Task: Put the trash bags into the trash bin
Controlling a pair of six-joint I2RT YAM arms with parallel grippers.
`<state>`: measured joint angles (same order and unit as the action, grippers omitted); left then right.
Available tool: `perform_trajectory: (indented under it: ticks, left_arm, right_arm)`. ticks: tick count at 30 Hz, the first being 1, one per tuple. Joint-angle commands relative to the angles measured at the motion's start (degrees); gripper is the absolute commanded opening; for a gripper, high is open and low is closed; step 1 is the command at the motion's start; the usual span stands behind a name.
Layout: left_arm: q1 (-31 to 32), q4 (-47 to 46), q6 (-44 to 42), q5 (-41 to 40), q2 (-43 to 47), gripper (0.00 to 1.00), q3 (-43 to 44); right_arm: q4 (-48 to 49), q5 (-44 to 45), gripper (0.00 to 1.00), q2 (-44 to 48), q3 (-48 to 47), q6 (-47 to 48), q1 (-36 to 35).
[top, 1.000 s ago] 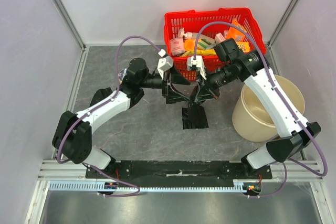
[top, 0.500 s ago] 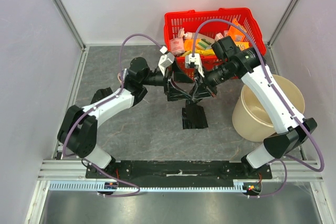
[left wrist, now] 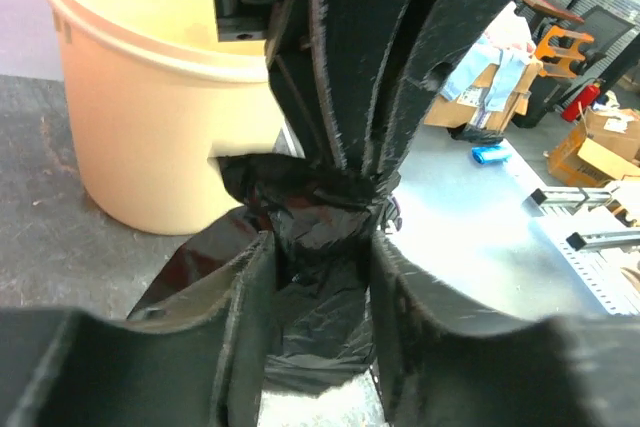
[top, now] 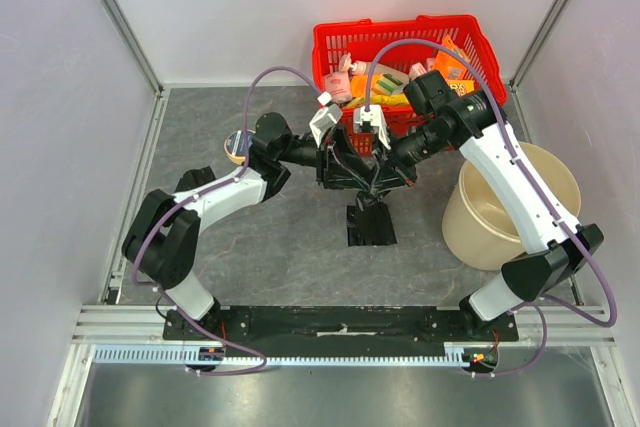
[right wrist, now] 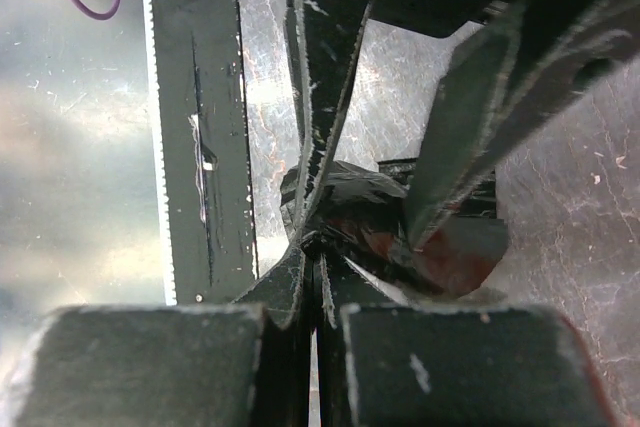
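A black trash bag [top: 370,222] hangs from my right gripper [top: 378,175], its lower part hanging free above the grey table. In the right wrist view, the right gripper [right wrist: 312,257] is shut on a pinch of the trash bag [right wrist: 350,197]. My left gripper [top: 345,165] faces it from the left. Seen from the left wrist, the left gripper [left wrist: 322,247] is open, its fingers on either side of the bunched trash bag [left wrist: 315,207] just below the right gripper's tips. The beige trash bin [top: 470,227] stands upright to the right and also shows at upper left as the trash bin [left wrist: 140,117].
A red wire basket [top: 340,42] with several packets stands at the back, just behind both grippers. Grey walls with metal posts close in the table at left, right and back. A black base plate [right wrist: 195,147] and rail run along the near edge.
My left gripper has moved right up to the bag and its jaws have narrowed around it. The right gripper shifted slightly back at first, then held still with the bag.
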<state>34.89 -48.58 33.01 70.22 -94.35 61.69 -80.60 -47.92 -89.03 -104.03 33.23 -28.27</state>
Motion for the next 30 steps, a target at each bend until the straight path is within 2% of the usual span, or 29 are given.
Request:
perform_trajectory:
  ticks: [1, 4, 6, 12, 24, 30]
  left_arm:
    - [1.4, -3.1, 2.05, 0.54, -0.49, 0.35, 0.27]
    - [1.32, -3.1, 2.05, 0.45, -0.23, 0.11, -0.34]
    - [1.32, -2.93, 2.14, 0.36, -0.14, 0.02, -0.52]
    - [1.23, 0.05, -0.4, -0.43, 0.83, 0.02, -0.43]
    - [-2.11, 22.1, -18.41, -6.49, 5.75, 0.02, 0.01]
    - [-2.55, 27.91, -23.78, -7.11, 6.98, 0.02, 0.53]
  right_arm:
    - [-1.84, -2.71, 0.0, -0.35, -2.85, -0.27, -0.56]
    - [-1.76, -2.18, 0.0, -0.26, -2.76, -0.36, -0.56]
    - [-1.76, -1.65, 0.0, -0.09, -2.67, -0.45, -0.47]
    - [-1.76, 0.28, 0.0, 0.97, -1.88, -0.63, -0.47]
    - [-1.41, 3.8, 0.0, 3.43, 1.19, -1.59, 0.41]
    - [0.35, 4.94, 0.0, 4.04, 2.6, -3.79, 0.67]
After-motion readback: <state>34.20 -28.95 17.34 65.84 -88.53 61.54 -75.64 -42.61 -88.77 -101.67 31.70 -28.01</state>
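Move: The bunched neck of the black trash bag, already pinched by the right hand, sits between the left hand's open fingers, about 1 cm to the right of that hand's point and practically at the right hand's own point; the bag hangs below. From the left hand, the trash bin stands roughly 28 cm to the right and about level fore and aft, its middle some 12 cm lower. The red basket's middle is about 20 cm ahead, 8 cm right and 15 cm lower. The bag's bunched neck gets pinched from the left: the left fingers, half open and still closing, shut fully on it beside the right fingertips while that hand eases back about 1 cm. The left hand then drifts forward nearly 2 cm and a little left, swinging some 10 degrees counter-clockwise; the right hand keeps its pinch and creeps forward about 2 cm, sinking slightly. ##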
